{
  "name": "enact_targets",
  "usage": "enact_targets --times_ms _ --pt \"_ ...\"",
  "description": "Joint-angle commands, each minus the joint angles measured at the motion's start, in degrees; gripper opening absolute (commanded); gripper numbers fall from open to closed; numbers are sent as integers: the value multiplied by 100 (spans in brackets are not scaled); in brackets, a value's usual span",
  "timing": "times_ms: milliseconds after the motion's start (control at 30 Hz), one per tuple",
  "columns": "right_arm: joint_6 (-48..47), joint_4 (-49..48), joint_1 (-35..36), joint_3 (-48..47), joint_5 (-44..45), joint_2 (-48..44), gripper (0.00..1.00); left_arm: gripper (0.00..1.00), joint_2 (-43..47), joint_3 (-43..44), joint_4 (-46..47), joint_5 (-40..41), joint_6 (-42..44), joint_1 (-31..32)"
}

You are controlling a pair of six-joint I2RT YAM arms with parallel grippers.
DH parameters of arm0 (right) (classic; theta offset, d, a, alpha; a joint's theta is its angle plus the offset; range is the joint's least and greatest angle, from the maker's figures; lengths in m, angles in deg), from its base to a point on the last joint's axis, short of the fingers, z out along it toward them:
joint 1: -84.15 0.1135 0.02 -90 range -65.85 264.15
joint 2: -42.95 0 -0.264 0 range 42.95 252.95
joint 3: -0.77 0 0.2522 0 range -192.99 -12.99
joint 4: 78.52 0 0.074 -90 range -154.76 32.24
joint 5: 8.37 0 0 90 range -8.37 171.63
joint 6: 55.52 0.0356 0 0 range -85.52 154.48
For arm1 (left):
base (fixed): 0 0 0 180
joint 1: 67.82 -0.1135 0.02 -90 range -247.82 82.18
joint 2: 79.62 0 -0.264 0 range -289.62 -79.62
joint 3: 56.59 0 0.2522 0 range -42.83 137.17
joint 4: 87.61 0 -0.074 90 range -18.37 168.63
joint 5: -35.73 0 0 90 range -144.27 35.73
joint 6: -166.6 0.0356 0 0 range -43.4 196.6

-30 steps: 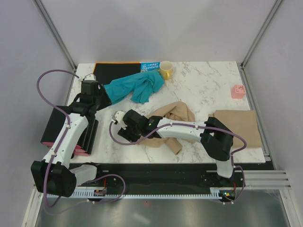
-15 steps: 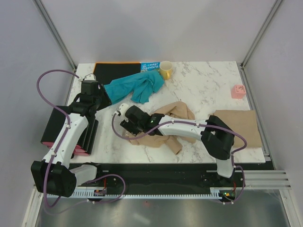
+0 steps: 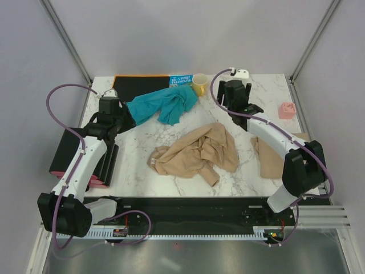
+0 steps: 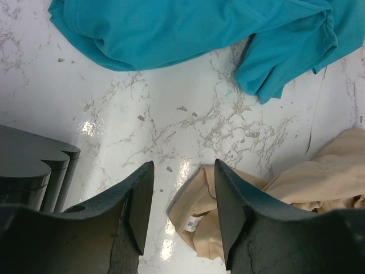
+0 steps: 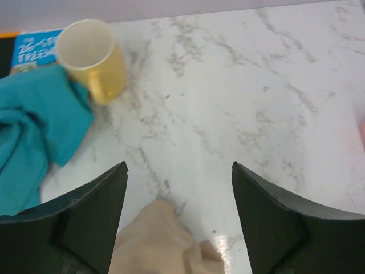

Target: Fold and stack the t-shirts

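A crumpled tan t-shirt (image 3: pixel 197 151) lies mid-table; its collar with a white label (image 4: pixel 197 220) shows below my left fingers. A teal-blue garment (image 3: pixel 162 104) is bunched at the back left, also seen in the left wrist view (image 4: pixel 188 34). A folded tan t-shirt (image 3: pixel 274 160) lies at the right, partly hidden by my right arm. My left gripper (image 3: pixel 124 118) (image 4: pixel 183 168) hovers open and empty between the teal cloth and the tan shirt. My right gripper (image 3: pixel 232 101) (image 5: pixel 179 166) is raised at the back, open and empty, above the tan shirt's far edge (image 5: pixel 159 240).
A yellow mug (image 3: pixel 199 84) (image 5: pixel 94 57) stands at the back beside a picture book (image 3: pixel 181 80) and a black board (image 3: pixel 140 84). A small pink object (image 3: pixel 286 110) sits at the right. A black rack (image 3: pixel 85 160) stands at the left edge.
My right arm let go of the tan shirt at the left-middle and swung up to the back right, opening wider. The shirt stays crumpled mid-table. The left arm has not moved.
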Motion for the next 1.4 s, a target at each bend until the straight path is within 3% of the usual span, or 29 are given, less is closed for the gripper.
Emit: enact_targets --times_ms 0,333,633,733,833,967,1067,1100,1267,1367 --pt "512 -14 -651 97 166 -86 80 54 46 104 65 -59 171 56" --pt "1197 285 -2417 97 -633 -209 82 54 11 121 65 -94 180 100" --pt "1153 381 -2821 351 -423 -420 82 54 20 104 65 -94 171 109" --pt "1391 268 -3331 632 -896 -543 82 54 11 112 65 -94 171 109" --pt "1382 233 -3376 773 -854 -640 82 54 20 112 65 -103 171 118" --pt "1426 110 -3368 896 -915 -728 81 54 20 95 65 -76 163 136" --pt "1251 -258 -3350 993 -2167 -649 79 54 20 95 65 -50 154 144" --pt "1146 -486 -3289 1019 -3173 -596 79 54 11 95 65 -41 154 144" --pt "-214 108 -1612 344 -3245 35 78 54 11 95 65 -41 154 153" --pt "-454 417 -890 176 -3104 265 78 54 11 95 56 3 163 153"
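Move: The tan t-shirt lies spread below the open right hand, its middle about 19 cm back, 13 cm to the left and some 18 cm down. Of its neighbours, the mug is about 11 cm ahead and 10 cm left of the hand, the teal t-shirt 3 cm ahead and 26 cm left, and the pink box 30 cm right and 2 cm back. From the left hand the tan t-shirt's middle lies about 28 cm right, 7 cm back and 17 cm down. Sweeping right in free air, the right hand carries on away from the tan t-shirt towards the pink box for some 25 cm, turning clockwise about 30 degrees, then reverses and swings back left nearly 20 cm, turning back counter-clockwise. It sinks about 5 cm on the way, ends tipped about 10 degrees further down, and keeps its fingers wide open, holding nothing. ##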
